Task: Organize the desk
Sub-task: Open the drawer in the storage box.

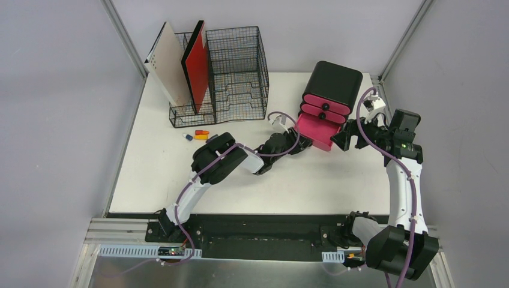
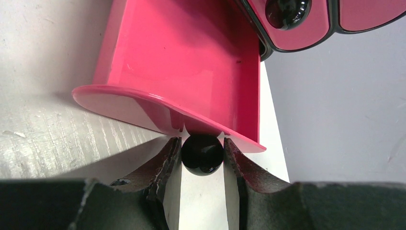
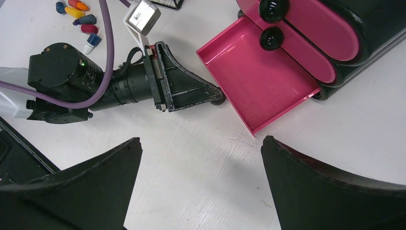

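The white desk (image 1: 312,186) bears a black box with pink drawers (image 1: 333,84) at the back right. Its bottom drawer (image 1: 315,131) is pulled out and looks empty in the left wrist view (image 2: 182,62) and the right wrist view (image 3: 258,86). My left gripper (image 1: 303,143) is shut on the drawer's black round knob (image 2: 202,153), one finger on each side. My right gripper (image 1: 342,141) is open and empty, hovering over bare desk (image 3: 201,191) just right of the open drawer's front corner.
A black wire-mesh organizer (image 1: 231,72) stands at the back left and holds a red board (image 1: 197,66) and a white board (image 1: 171,66). Several small coloured caps (image 1: 198,135) lie in front of it, also in the right wrist view (image 3: 79,19).
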`<state>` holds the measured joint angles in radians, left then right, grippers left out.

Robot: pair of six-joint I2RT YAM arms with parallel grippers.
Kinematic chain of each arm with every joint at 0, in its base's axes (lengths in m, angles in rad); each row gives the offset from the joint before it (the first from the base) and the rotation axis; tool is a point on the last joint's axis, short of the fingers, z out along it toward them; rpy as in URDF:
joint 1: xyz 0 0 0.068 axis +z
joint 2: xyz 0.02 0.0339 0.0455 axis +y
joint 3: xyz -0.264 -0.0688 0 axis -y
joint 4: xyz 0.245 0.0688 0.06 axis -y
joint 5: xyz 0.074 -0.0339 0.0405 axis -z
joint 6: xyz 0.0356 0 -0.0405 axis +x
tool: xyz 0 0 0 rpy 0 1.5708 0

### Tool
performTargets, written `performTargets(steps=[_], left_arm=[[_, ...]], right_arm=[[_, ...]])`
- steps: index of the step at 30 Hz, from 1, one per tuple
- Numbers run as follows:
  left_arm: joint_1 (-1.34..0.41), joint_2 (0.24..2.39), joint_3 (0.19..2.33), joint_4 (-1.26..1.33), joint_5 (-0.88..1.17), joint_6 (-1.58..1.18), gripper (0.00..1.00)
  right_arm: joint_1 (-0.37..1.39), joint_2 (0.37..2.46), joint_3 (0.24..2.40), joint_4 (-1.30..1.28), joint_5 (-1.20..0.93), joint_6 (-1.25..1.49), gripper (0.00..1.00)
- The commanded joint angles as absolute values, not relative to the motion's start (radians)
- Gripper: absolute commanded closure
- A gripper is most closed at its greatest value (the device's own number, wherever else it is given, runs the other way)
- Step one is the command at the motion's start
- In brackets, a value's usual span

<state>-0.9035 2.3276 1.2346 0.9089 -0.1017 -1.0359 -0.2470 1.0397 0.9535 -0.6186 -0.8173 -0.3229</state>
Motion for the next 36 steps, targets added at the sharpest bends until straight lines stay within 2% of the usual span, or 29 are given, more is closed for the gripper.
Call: performTargets(steps=[1,3,5,9,11,18,22,28,36], left_arm=[[-0.900,2.275,1.202,0.925,-0.123,-1.022,1.00],[-0.900,2.273,1.193,0.933,-0.122,-1.024,1.00],[-0.900,2.270,1.192,0.934,-0.119,-1.022,0.95],[-0.899,2.263,1.191,0.927,-0.104,-1.014,0.68],[-0.900,2.255,1.186,0.920,-0.095,-1.003,0.58],[-0.900,2.165,1.113,0.902,-0.047,-0.901,0.32],[-0.899,2.074,1.062,0.851,-0.002,-0.821,0.26],[-0.899,1.901,0.970,0.688,0.038,-0.662,0.25],[-0.897,1.615,0.846,0.359,-0.066,-0.448,0.22]], right_arm=[[-0.253,1.028,0.954,-0.578,-0.839,-0.322,0.01],[-0.253,1.028,0.954,-0.578,-0.839,-0.322,0.01],[-0.253,1.029,0.954,-0.579,-0.839,-0.322,0.01],[-0.253,1.028,0.953,-0.579,-0.838,-0.324,0.01],[-0.253,1.026,0.953,-0.579,-0.838,-0.324,0.01],[-0.253,1.025,0.953,-0.579,-0.836,-0.327,0.01],[-0.253,1.020,0.950,-0.580,-0.835,-0.332,0.01],[-0.253,1.015,0.949,-0.581,-0.832,-0.337,0.01],[-0.253,1.010,0.947,-0.586,-0.828,-0.350,0.01]])
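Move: Between the left hand's shut fingertips, right at the hand point, sits the black drawer knob of the bottom drawer. The open pink tray's middle lies about 5 cm ahead and 3 cm to the right, the middle drawer's knob some 8 cm ahead, 4 cm right and 6 cm higher, and the storage box about 17 cm ahead and 8 cm right. From the waiting right hand the gripped knob lies about 9 cm ahead, 6 cm left and 17 cm below. Still pinching the bottom drawer's knob, the left hand eases back barely half a centimetre, then opens its fingers wide to let go. Then it draws away to the left, back and up, about 8, 7 and 7 cm, speeding up as its left side rolls up some 20 degrees and the fingers lift and turn a little clockwise. ##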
